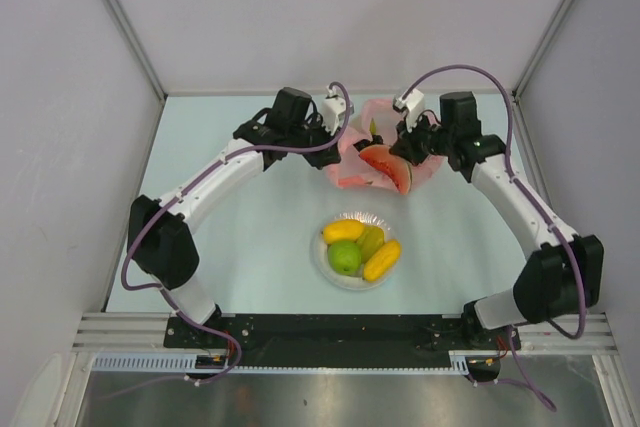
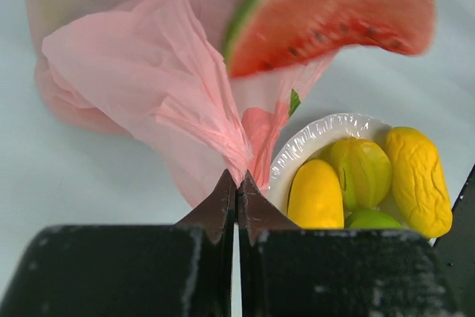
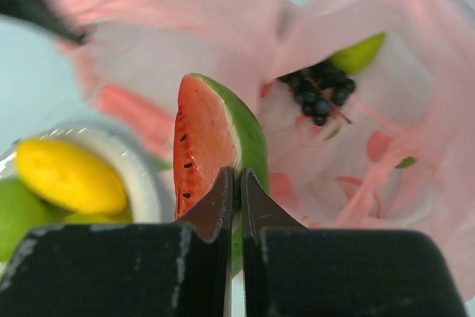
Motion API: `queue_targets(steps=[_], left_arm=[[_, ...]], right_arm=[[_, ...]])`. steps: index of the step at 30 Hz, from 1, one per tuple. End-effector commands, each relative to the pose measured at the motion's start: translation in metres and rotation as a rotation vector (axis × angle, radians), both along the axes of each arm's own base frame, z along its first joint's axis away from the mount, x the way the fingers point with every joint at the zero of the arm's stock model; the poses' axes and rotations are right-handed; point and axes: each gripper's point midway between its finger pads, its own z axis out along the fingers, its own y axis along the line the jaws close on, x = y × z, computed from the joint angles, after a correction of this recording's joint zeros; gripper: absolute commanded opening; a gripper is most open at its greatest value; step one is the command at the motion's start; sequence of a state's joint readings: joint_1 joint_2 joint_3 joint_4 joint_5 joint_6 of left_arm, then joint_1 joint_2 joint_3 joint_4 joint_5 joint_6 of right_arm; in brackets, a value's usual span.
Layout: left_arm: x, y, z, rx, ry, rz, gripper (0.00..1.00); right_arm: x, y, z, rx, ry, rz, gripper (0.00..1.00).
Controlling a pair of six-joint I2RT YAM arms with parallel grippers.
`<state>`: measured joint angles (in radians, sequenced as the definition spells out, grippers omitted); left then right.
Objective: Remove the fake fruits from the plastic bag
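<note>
The pink plastic bag (image 1: 352, 162) lies at the back middle of the table. My left gripper (image 2: 236, 177) is shut on a pinch of the plastic bag (image 2: 148, 72) at its left side. A red watermelon slice (image 3: 211, 146) hangs over the bag's mouth, and my right gripper (image 3: 236, 176) is shut on its green rind. The same watermelon slice (image 1: 388, 167) shows in the top view below the right gripper (image 1: 408, 154). Inside the bag lie a dark grape bunch (image 3: 319, 87) and a yellow-green fruit (image 3: 358, 53).
A round white plate (image 1: 322, 257) sits nearer the arm bases, holding a green apple (image 1: 344, 257), a yellow fruit (image 1: 343, 231), a yellow-green fruit (image 1: 371, 240) and an orange-yellow oblong fruit (image 1: 382, 260). Grey walls enclose the table on three sides.
</note>
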<state>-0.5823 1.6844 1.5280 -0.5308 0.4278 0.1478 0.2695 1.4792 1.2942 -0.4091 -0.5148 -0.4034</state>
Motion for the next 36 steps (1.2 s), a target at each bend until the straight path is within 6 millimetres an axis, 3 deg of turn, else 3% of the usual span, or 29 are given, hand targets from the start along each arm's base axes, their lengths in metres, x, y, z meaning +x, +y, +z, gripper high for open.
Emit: queue_targets(steps=[1,2,4,5,8,9,16,23,28,36], left_arm=[[0.001,0.002,0.015,-0.023,-0.045,0.02,0.0],[0.0,0.002,0.015,-0.024,-0.044,0.018,0.0],[0.001,0.003,0.014,-0.023,-0.044,0.02,0.0],[-0.001,0.002,0.015,-0.026,-0.046,0.017,0.0],[-0.003,0.003,0.014,-0.027,-0.039,0.014,0.0],[-0.004,0.003,0.016,-0.031,-0.044,0.013,0.0],[-0.008,0.006,0.016,-0.031,-0.046,0.009,0.0],[-0.011,0.01,0.016,-0.019,-0.059,0.008,0.0],[-0.012,0.012,0.013,-0.013,-0.06,0.009,0.0],[-0.012,0.01,0.01,-0.013,-0.05,0.004,0.0]], right_arm=[[-0.066,0.021,0.017,-0.009,-0.053,0.224,0.0],[-0.081,0.025,0.01,-0.019,-0.045,0.258,0.0],[-0.093,0.03,0.002,-0.023,-0.036,0.277,0.0],[-0.103,0.034,-0.014,-0.028,-0.002,0.287,0.0],[-0.106,0.039,-0.021,-0.036,-0.036,0.293,0.0],[-0.11,0.042,-0.033,-0.048,-0.023,0.303,0.0],[-0.082,0.042,-0.067,-0.118,-0.068,0.282,0.0],[-0.063,0.046,-0.083,-0.135,-0.092,0.281,0.0],[-0.068,0.047,-0.104,-0.154,-0.04,0.306,0.0],[-0.089,0.053,-0.121,-0.165,0.005,0.36,0.0]])
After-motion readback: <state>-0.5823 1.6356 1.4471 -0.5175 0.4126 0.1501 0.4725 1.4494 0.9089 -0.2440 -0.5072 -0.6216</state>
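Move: The right gripper already pinches the watermelon slice. The plate it is bound for has its middle about 16 cm back, 8 cm left and 19 cm below. On the plate, the yellow mango lies about 12 cm back and 12 cm left of the hand, the star fruit 15 cm back and 6 cm left, both some 17 cm down. From the left gripper the plate is about 12 cm back, 5 cm right and 17 cm below. Keep the right fingers shut on the watermelon slice and swing it back about 11 cm and some 4 cm left, clear of the bag, turning the hand nearly 20 degrees counter-clockwise. Then lower it about 12 cm, easing 4 cm forward again, to the plate's far side beside the yellow mango. Hold the bag's edge pinched in the nearly still left gripper. ##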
